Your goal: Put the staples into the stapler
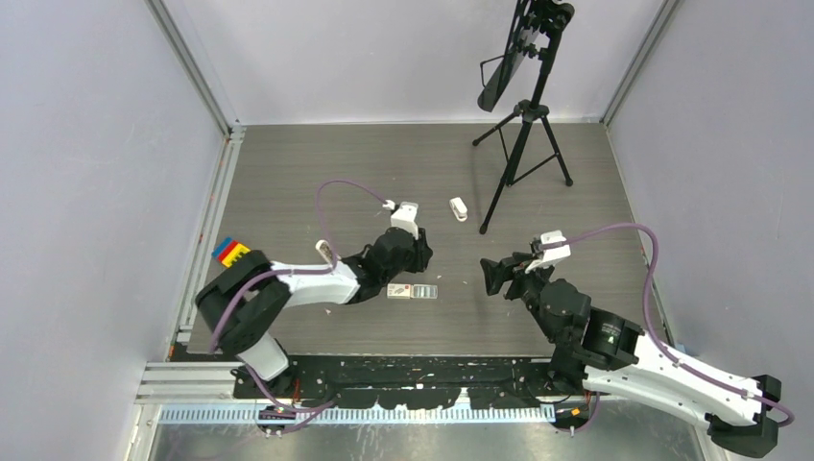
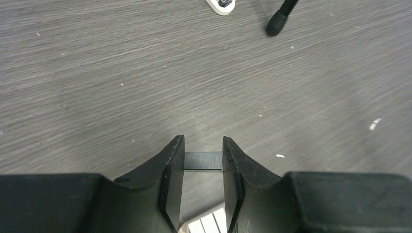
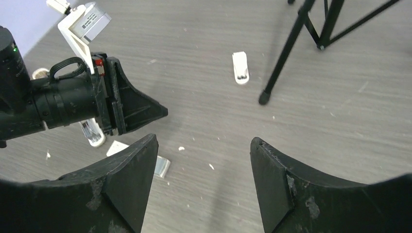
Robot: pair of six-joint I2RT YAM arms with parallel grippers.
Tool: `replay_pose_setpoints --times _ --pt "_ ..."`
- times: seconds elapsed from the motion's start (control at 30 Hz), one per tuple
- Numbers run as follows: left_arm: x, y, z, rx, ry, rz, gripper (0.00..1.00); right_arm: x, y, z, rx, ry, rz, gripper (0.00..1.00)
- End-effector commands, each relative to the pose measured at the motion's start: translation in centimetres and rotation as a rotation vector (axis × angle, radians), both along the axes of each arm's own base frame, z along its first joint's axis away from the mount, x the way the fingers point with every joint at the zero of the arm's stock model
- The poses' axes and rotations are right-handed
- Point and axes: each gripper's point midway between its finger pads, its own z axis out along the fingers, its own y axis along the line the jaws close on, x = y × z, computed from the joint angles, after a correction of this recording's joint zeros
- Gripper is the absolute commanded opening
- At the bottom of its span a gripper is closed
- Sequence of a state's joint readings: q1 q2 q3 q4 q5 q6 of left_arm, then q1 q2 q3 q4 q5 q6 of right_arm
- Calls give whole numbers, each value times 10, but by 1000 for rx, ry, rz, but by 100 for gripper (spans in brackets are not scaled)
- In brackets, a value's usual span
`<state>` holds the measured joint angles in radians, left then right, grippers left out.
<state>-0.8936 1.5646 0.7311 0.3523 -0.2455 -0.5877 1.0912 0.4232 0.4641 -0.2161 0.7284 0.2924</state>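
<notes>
My left gripper (image 2: 203,141) is shut on a short dark grey strip of staples (image 2: 203,161), pinched crosswise between its fingertips just above the table. Right under it lies the white staple box (image 1: 407,291) with its grey inner tray (image 3: 163,166) slid out. A white stapler with a silvery channel (image 3: 92,133) shows partly from under the left gripper (image 3: 141,109); in the top view the arm hides it. My right gripper (image 3: 204,141) hangs open and holds nothing, to the right of the box (image 3: 116,147) and facing the left gripper (image 1: 419,257).
A shorter stubby white stapler (image 1: 459,208) lies farther back, near the foot of a black tripod (image 1: 523,144). A stack of coloured blocks (image 1: 230,252) sits at the table's left edge. Small white scraps dot the wood-grain tabletop (image 1: 317,173).
</notes>
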Motion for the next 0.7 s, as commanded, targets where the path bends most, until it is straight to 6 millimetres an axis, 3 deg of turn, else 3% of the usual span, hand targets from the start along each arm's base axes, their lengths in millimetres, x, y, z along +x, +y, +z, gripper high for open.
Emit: replay_pose_setpoints --times 0.0,0.23,0.5,0.67 --pt "32 -17 19 27 -221 37 22 -11 -18 -11 8 115 -55 74" --pt "45 -23 -10 101 -313 77 22 -17 -21 -6 31 139 -38 75" --pt "37 -28 -45 195 -334 36 27 -22 -29 -5 64 138 -43 75" --pt "27 -32 -56 236 -349 19 32 -23 -35 -1 116 133 -61 76"
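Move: The left hand, already gripping the staples, is heading for a bare spot of table about 3 cm ahead, 2 cm right and 7 cm below. The clear tray lies about 5 cm behind that hand and level sideways. The staple box is 5 cm back and 6 cm left, the open stapler about level and some 17 cm left. From the empty right hand the spot lies roughly 10 cm ahead, 13 cm left and 20 cm down. Left hand lowers its held staples about 6 cm, also forward-right, towards bare table, fingers tilting up; right draws right. ##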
